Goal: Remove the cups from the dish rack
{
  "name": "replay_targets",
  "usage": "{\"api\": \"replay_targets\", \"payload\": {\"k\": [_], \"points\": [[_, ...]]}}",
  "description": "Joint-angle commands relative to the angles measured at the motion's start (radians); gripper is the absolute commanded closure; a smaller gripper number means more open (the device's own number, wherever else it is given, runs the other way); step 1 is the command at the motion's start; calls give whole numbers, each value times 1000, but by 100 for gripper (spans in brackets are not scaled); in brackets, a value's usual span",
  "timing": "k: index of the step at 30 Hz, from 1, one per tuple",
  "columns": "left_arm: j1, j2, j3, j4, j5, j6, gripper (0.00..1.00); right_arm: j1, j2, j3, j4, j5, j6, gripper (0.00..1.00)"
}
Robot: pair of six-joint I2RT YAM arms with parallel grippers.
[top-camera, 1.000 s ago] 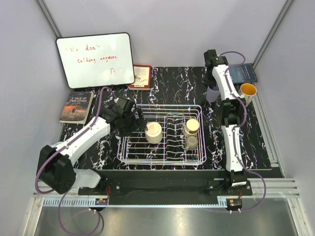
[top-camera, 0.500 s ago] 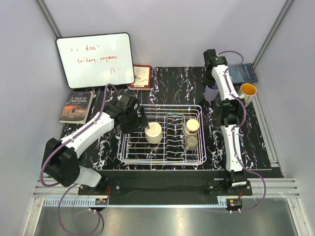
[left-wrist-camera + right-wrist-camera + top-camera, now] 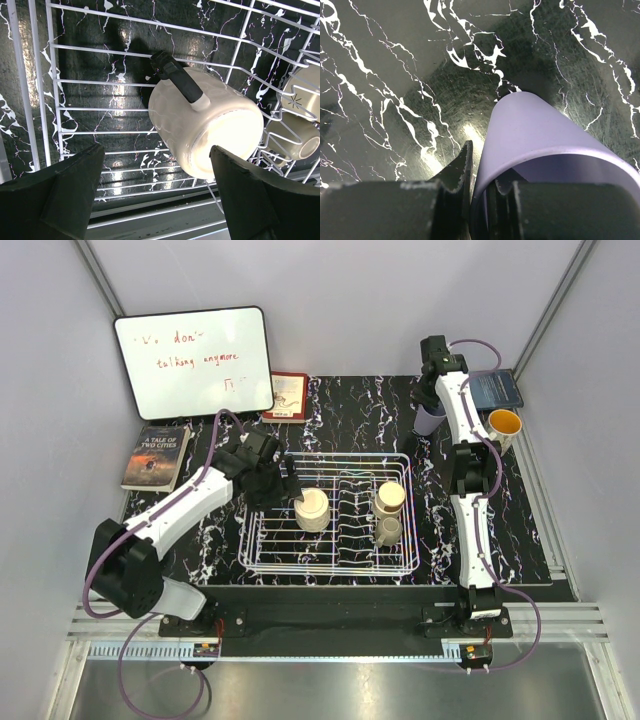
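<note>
The white wire dish rack (image 3: 330, 567) sits mid-table, its wires (image 3: 53, 100) filling the left wrist view. A cream cup (image 3: 311, 508) with a black handle is upturned in its left half, and two tan cups (image 3: 389, 497) (image 3: 388, 530) sit on the right. My left gripper (image 3: 288, 486) hangs open just left of the cream cup (image 3: 205, 130); the cup's base edge lies between the wide-apart fingers (image 3: 60, 190), untouched. At the far right my right gripper (image 3: 437, 390) is shut on the rim of the lavender cup (image 3: 430, 421), one finger inside and one outside (image 3: 460, 170), low over the table.
A cup with an orange inside (image 3: 504, 425) stands at the right edge beside a dark blue book (image 3: 495, 390). A whiteboard (image 3: 193, 362) leans at the back left, with a red book (image 3: 288, 396) next to it and another book (image 3: 157, 456) at the left edge.
My left arm has barely moved, its open gripper still beside the cream cup. The right gripper has carried the lavender cup slightly farther back.
</note>
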Motion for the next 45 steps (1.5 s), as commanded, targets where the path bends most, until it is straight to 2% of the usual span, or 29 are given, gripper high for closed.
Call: {"api": "replay_targets", "payload": {"k": [1, 3, 8, 21, 23, 24, 27, 34, 39, 43, 45], "points": [[1, 7, 40, 13, 7, 12, 9, 3, 24, -20, 34, -47, 19, 96], [1, 5, 37, 11, 7, 11, 9, 6, 7, -24, 33, -31, 5, 100], [1, -4, 28, 14, 7, 2, 9, 28, -37, -38, -29, 51, -21, 100], [-2, -16, 23, 22, 25, -29, 9, 40, -92, -43, -155, 64, -29, 100], [-2, -20, 20, 25, 27, -34, 9, 38, -92, -50, -164, 52, -33, 92], [-2, -23, 19, 25, 28, -35, 9, 40, -95, -53, -165, 47, -33, 79], [-7, -30, 15, 25, 27, -37, 9, 43, -112, -60, -159, 42, -38, 64], [-19, -46, 12, 27, 14, -49, 9, 52, -184, -67, -109, 55, -61, 52], [-34, -66, 15, 28, -27, -58, 9, 61, -252, -69, -44, -16, -67, 45], [-42, -66, 25, 30, -32, -52, 8, 71, -309, -50, -23, -45, -76, 36], [-44, -59, 28, 28, -29, -43, 8, 83, -359, -63, -24, -68, -96, 25]]}}
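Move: The purple cup, still pinched by its rim in the right hand, has its middle about 4 cm to the right of that hand and 4 cm below, roughly level with it fore and aft. The orange cup stands some 22 cm to the hand's right and 3 cm nearer the robot; the blue book lies about 14 cm ahead and 18 cm right. From the left hand the purple cup is some 30 cm ahead and 38 cm right. Back towards the robot by about 4.5 cm, sinking slightly and tipping down some 10 degrees, the right hand draws the purple cup by its rim over its spot on the counter. There the fingers open and let go, and the hand climbs about 10 cm straight off the cup, easing a little left and forward and untipping as it rises. ##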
